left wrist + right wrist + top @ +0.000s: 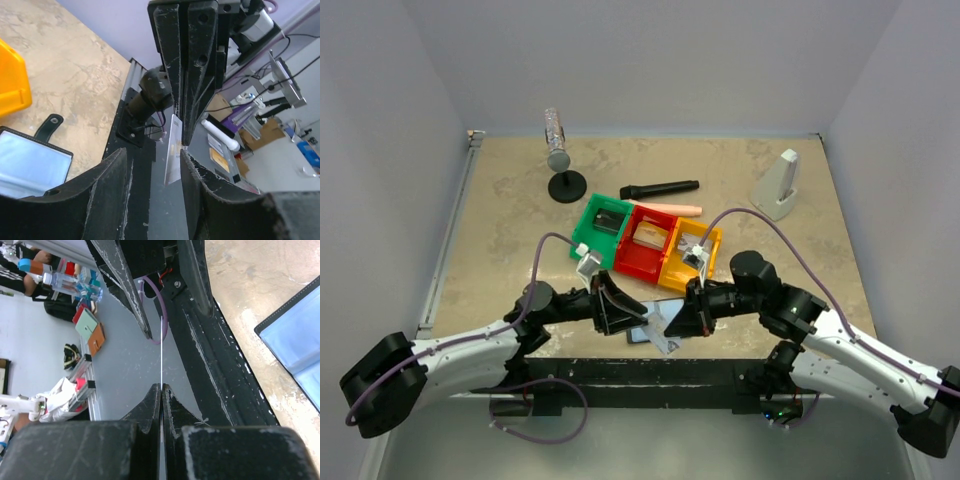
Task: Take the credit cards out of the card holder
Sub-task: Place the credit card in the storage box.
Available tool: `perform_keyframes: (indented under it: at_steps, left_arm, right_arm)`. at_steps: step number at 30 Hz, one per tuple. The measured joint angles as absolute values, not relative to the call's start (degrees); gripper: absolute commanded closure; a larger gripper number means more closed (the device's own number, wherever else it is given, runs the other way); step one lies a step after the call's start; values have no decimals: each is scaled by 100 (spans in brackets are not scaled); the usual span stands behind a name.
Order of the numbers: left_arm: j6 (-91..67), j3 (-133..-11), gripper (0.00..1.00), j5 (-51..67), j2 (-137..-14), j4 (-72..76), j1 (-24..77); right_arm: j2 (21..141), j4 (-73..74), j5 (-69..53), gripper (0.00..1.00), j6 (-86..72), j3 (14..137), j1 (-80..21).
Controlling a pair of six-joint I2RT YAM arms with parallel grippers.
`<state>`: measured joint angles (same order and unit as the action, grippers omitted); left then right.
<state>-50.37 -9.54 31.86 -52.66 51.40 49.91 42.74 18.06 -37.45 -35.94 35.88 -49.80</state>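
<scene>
The card holder [638, 335] lies open on the table near the front edge, between the two grippers. In the left wrist view its bluish-grey inside [27, 167] and black tab [51, 124] show at the lower left. My right gripper [161, 387] is shut on a thin pale credit card [173, 150], which appears edge-on [161, 352] in the right wrist view. The card is held up high above the card holder. My left gripper [154, 155] is open around the card's free end, and the card stands close to one of its fingers [215, 195].
Green [603, 222], red [645, 245] and orange [692, 255] bins stand in a row just behind the grippers. Farther back are a black marker-like stick [660, 188], a peach stick [672, 208], a small stand [563, 170] and a white wedge [780, 185].
</scene>
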Motion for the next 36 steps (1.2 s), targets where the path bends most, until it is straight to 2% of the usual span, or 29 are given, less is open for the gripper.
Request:
perform_keyframes:
  at_steps: [7, 14, 16, 19, 20, 23, 26, 31, 33, 36]
  left_arm:
    - [-5312, -1028, 64, 3754, -5734, 5826, 4989]
    - [-5671, -1114, 86, 4198, -6263, 6508, 4989]
    - [-5758, -1125, 95, 4270, -6355, 6667, 4989]
    - [-5804, -1133, 100, 4281, -6386, 6729, 4989]
    - [-5802, -1138, 100, 4274, -6370, 6724, 4987]
    - [-5754, -1138, 100, 4051, -6139, 6534, 4987]
    - [-5680, -1135, 100, 3621, -5784, 6241, 4987]
    - [-5653, -989, 100, 2628, -5310, 5793, 4987]
    - [-5693, -908, 100, 2202, -5127, 5400, 4987]
    - [-5704, -888, 100, 1632, -4753, 4722, 4987]
  right_arm:
    - [4278, 1846, -3933, 100, -3452, 3647, -4980]
    - [4399, 1946, -4025, 100, -3312, 3726, -4980]
    - [4401, 1999, -4032, 100, -3273, 3758, -4980]
    - [4410, 2084, -4038, 67, -3221, 3837, -4980]
    - [4414, 2121, -4010, 60, -3214, 3870, -4980]
    - [4348, 2270, -3830, 47, -3175, 3927, -4980]
    - [4191, 2366, -3500, 42, -3170, 3942, -4980]
    - [3675, 2554, -2530, 42, -3245, 3942, -4982]
    - [3208, 2506, -1925, 36, -3382, 3822, -4980]
    - [2222, 2080, -1116, 35, -3695, 3183, -4974]
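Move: The credit card, still held by the right gripper, has its middle about 3 cm back and 4 cm to the right of the left hand, roughly level with it; from the right hand it is some 2 cm to the left. From the left hand, the card holder lies open about 4 cm ahead, 3 cm to the right and 15 cm below. The yellow bin is roughly 21 cm ahead and 11 cm to the right, about 14 cm below. Bring the half-open left gripper back about 2.5 cm and slightly right and up, turning a little clockwise, and close it on the card's left side while the right hand keeps its pinch almost still. Then open the right fingers to let go and draw them forward and right, rising slightly; carry the card forward about 6.5 cm with the left, turning some 25 degrees counter-clockwise. ##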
